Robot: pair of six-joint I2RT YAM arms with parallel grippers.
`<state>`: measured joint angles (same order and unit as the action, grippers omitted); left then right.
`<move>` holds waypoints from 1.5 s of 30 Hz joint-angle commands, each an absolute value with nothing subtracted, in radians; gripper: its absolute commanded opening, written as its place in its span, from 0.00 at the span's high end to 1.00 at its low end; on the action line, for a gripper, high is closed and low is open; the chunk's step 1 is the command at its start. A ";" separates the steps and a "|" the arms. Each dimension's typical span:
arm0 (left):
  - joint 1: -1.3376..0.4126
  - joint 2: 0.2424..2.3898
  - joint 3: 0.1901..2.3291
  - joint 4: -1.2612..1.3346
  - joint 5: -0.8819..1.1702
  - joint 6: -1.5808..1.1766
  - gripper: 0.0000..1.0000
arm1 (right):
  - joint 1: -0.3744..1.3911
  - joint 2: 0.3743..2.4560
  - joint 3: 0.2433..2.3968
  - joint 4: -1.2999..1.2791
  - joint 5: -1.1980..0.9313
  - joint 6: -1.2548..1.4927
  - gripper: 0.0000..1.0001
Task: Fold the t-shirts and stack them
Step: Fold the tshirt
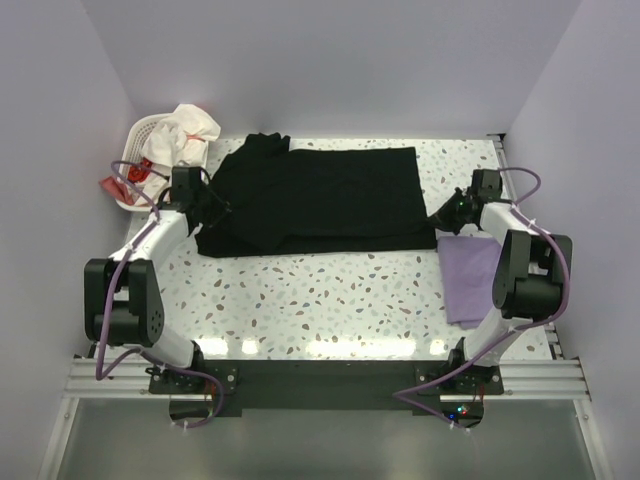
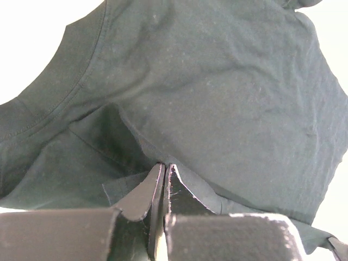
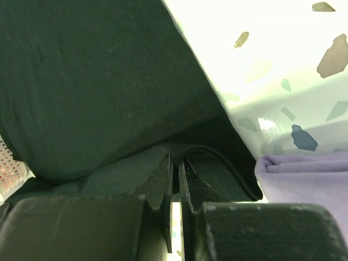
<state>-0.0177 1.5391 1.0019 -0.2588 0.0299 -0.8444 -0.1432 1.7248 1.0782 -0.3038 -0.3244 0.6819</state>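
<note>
A large black t-shirt (image 1: 320,195) lies spread flat across the back of the speckled table (image 1: 330,290), its neck end to the left. My left gripper (image 1: 218,212) is at the shirt's left edge. In the left wrist view that gripper (image 2: 165,167) is shut, pinching a fold of the black cloth (image 2: 217,81). My right gripper (image 1: 440,215) is at the shirt's near right corner. In the right wrist view it (image 3: 176,160) is shut on the black hem (image 3: 98,70). A folded lavender t-shirt (image 1: 468,275) lies just in front of the right gripper, and its edge (image 3: 310,179) shows in the right wrist view.
A white laundry basket (image 1: 135,150) stands at the back left with a white cloth (image 1: 190,130) draped over it and something red (image 1: 115,185) beside it. Walls close off the table at the left, back and right.
</note>
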 commanded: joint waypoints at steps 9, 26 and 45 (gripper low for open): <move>0.000 1.595 1.095 -0.213 0.049 -0.828 1.00 | -0.147 1.764 1.144 -0.255 -0.344 0.709 0.98; 0.000 1.681 1.160 -0.198 0.071 -0.824 1.00 | -0.147 1.836 1.190 -0.239 -0.354 0.712 0.90; 0.000 1.658 1.082 -0.066 0.200 -0.767 0.42 | -0.016 1.786 1.246 -0.291 -0.266 0.604 0.42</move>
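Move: Both shut grippers still hold the lifted near edge of the black t-shirt; each one's landing spot on the lower layer lies 2 to 3 cm ahead, about 6 cm below the left hand and 4 below the right. The white basket is some 16 cm left and 10 ahead of the left hand. From the right hand, the shirt's far right corner is about 20 cm ahead and 4 left, the purple cloth roughly 16 back and 14 right. Carry the pinched edge slowly forward over the shirt with both grippers, 2 to 3 cm, while sinking about 1 cm, then open both wide to let go of it. Draw both on forward another 2 to 3 cm and up about 2 cm, swinging the left gripper some 3 cm right with a 10-degree clockwise turn and finally sliding the right one a little left. ##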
